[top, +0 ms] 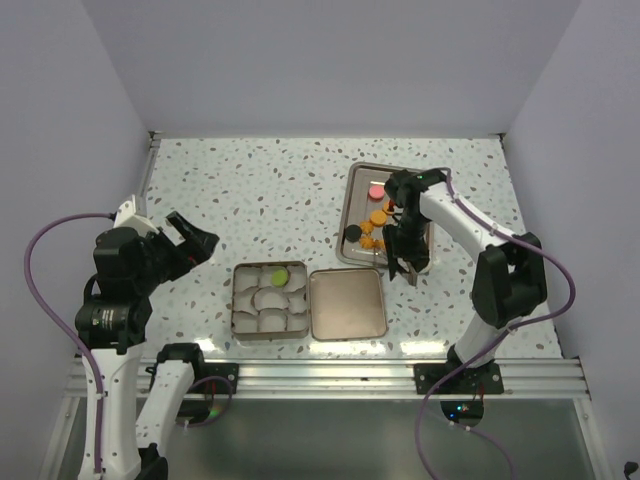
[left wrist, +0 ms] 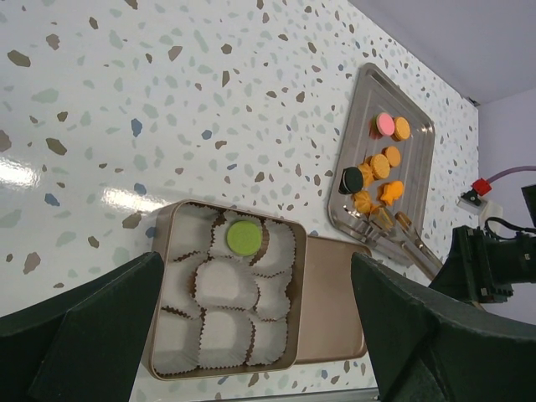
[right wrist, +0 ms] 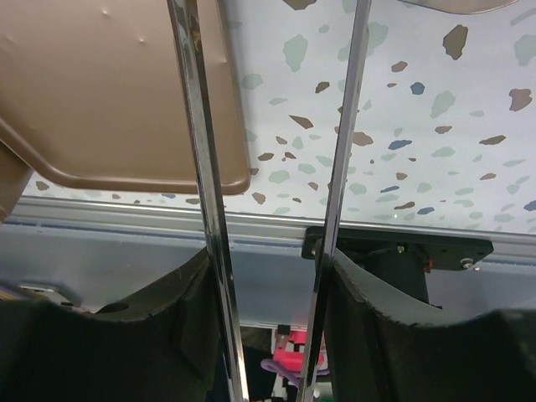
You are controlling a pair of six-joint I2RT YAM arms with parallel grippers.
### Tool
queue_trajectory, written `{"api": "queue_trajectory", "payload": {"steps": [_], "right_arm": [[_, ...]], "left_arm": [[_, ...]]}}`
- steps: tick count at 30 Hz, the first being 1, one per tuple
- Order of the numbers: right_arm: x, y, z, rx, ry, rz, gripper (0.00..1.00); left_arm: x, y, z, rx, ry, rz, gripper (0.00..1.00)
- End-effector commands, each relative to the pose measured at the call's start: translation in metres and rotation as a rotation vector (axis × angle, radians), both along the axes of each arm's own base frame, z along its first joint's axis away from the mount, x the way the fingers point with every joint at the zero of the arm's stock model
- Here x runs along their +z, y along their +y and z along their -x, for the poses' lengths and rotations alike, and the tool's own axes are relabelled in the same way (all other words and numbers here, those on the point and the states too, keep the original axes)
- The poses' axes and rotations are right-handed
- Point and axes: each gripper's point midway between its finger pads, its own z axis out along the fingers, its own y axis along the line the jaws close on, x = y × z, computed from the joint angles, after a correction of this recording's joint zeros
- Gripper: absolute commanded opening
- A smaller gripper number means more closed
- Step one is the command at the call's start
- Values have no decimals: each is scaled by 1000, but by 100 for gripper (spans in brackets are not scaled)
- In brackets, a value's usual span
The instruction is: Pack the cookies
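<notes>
Several orange cookies [top: 375, 225] lie on a metal tray [top: 352, 190] with a pink one [top: 376, 192] and a black one [top: 353, 233]. The left wrist view shows the same orange [left wrist: 381, 163], pink [left wrist: 385, 123] and black [left wrist: 351, 178] pieces. One green cookie [left wrist: 244, 237] sits in a paper cup in the gold box [left wrist: 163, 293]. My right gripper [top: 405, 250] hangs over the tray's near end, shut on metal tongs [right wrist: 205, 209] whose blades run between its fingers; their tips are out of the wrist view. My left gripper [top: 190, 240] is open and empty, left of the box.
The box [top: 235, 300] holds several white paper cups. Its lid [top: 347, 305] lies upturned just to its right, near the tray's front edge. An aluminium rail [top: 320, 375] runs along the table's near edge. White walls close in the left, right and back.
</notes>
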Motion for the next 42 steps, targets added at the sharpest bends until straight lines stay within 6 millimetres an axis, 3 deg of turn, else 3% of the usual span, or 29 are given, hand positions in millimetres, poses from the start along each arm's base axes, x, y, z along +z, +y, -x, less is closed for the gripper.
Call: {"api": "queue_trajectory", "payload": {"steps": [1,10,17,21,25,33,37,42], "right_arm": [[19,6,-5,11,-29,-46,41],[62,8,-9,-1,-124,-81,40],[89,32,2,-21,-158,-191,39],[102,63,9,14,-172,-251,40],[118,107,11,61,-194,-329,40],[126,189,29,179,-179,-418,41],[116,223,43,229,-158,-449,41],[100,250,49,255,-124,-444,41]], "left_arm": [[19,0,-2,8,-64,5,100],[20,-1,-5,9,-67,16,100],[20,-4,-7,-3,-69,28,100],[19,-7,-9,-17,-72,41,100],[24,-8,-10,-21,-78,47,100],[32,-5,-4,-17,-77,23,100],[35,-3,-1,-15,-76,7,100],[39,-2,4,-16,-76,-6,100]]}}
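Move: My right hand holds the tongs, their tips on the orange cookie at the tray's near end, about 12 cm ahead and 5 cm left of the hand, 9 cm below. The box it must reach is centred some 32 cm to the left and 1 cm back, its green cookie 30 cm left and 5 cm ahead. The empty brown lid lies between, 14 cm left, 2 cm back. From my left hand the box centre is 13 cm right, level fore and aft, 26 cm below. Keeping the tongs squeezed on the orange cookie, I lift my right hand about 12 cm, easing forward a little at first, then sweep some 23 cm left over the brown lid, drawing back about 5 cm and sinking 3 cm towards the box. The wrist rolls its left side up about 20 degrees and turns some 15 degrees counter-clockwise. Late on, my open left hand rises about 2.5 cm. ##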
